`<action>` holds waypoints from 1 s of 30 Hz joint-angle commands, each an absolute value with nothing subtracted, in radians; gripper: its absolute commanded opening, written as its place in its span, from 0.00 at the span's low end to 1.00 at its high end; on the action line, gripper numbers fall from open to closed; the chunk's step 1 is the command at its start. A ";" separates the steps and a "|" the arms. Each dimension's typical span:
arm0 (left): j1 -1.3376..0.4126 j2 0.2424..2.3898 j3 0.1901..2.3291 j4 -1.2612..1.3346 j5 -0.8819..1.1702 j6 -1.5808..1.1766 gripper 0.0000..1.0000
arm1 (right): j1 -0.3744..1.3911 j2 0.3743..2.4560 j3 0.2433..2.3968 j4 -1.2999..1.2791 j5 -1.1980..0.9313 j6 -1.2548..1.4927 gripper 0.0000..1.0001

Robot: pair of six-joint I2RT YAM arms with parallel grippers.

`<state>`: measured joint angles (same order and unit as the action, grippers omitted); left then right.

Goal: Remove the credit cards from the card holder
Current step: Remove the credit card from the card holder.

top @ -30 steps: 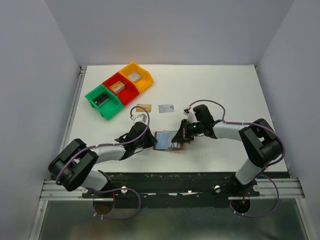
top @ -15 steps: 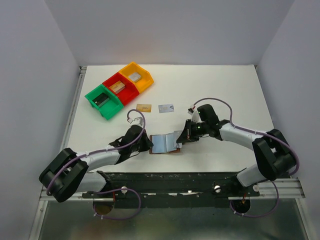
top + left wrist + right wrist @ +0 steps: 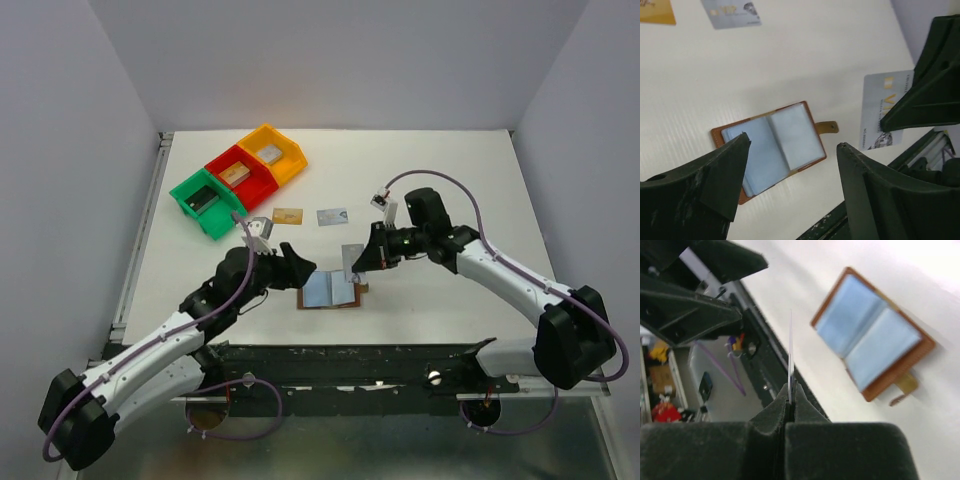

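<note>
The brown card holder point(image 3: 330, 291) lies open on the white table, its light-blue inner faces up and its snap tab point(image 3: 827, 128) sticking out. My right gripper point(image 3: 362, 262) is shut on a silvery credit card point(image 3: 350, 256), holding it above and just behind the holder; the right wrist view shows that card point(image 3: 790, 347) edge-on between the jaws. My left gripper point(image 3: 291, 268) is open above the holder's left edge, with nothing in it. Two more credit cards lie flat further back, a gold one point(image 3: 287, 215) and a silvery one point(image 3: 332, 216).
Green point(image 3: 207, 203), red point(image 3: 240, 175) and yellow point(image 3: 272, 152) bins stand in a diagonal row at the back left, each with a block inside. The table's near edge and the black rail point(image 3: 350, 355) run just in front of the holder.
My left gripper let go of the holder, opened and rose. The right gripper pulled the silvery card out of the holder and lifted it.
</note>
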<state>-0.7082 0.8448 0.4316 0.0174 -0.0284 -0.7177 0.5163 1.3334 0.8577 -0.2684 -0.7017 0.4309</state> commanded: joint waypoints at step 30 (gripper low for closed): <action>-0.698 0.663 0.439 0.371 0.704 -0.678 0.34 | 0.750 1.322 1.045 -0.411 -1.149 0.192 0.00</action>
<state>-0.7021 0.6506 0.4328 0.3397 0.6624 -0.6823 0.7380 1.3109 1.0100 -0.3653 -1.1454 0.2256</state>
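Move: About 10 cm to the right of the open, empty left gripper and a centimetre or two higher, level with it fore and aft, is the silver credit card in the right fingers. The open card holder lies some 6 cm right of and 2 cm ahead of the left hand, 13 cm down; two loose cards lie about 22 cm farther out. From the right hand, the left gripper is roughly 13 cm left; the holder is 7 cm left, 2 ahead and 14 below. Bringing the held card back and up towards the left gripper, the right hand draws back about 11 cm, rises 8 and shifts a little left, swinging counter-clockwise, then almost stops. The left hand rises some 13 cm and pulls back while swinging about 40 degrees clockwise to face the card, easing right; its fingers close from wide to under half open around the card's free end. ##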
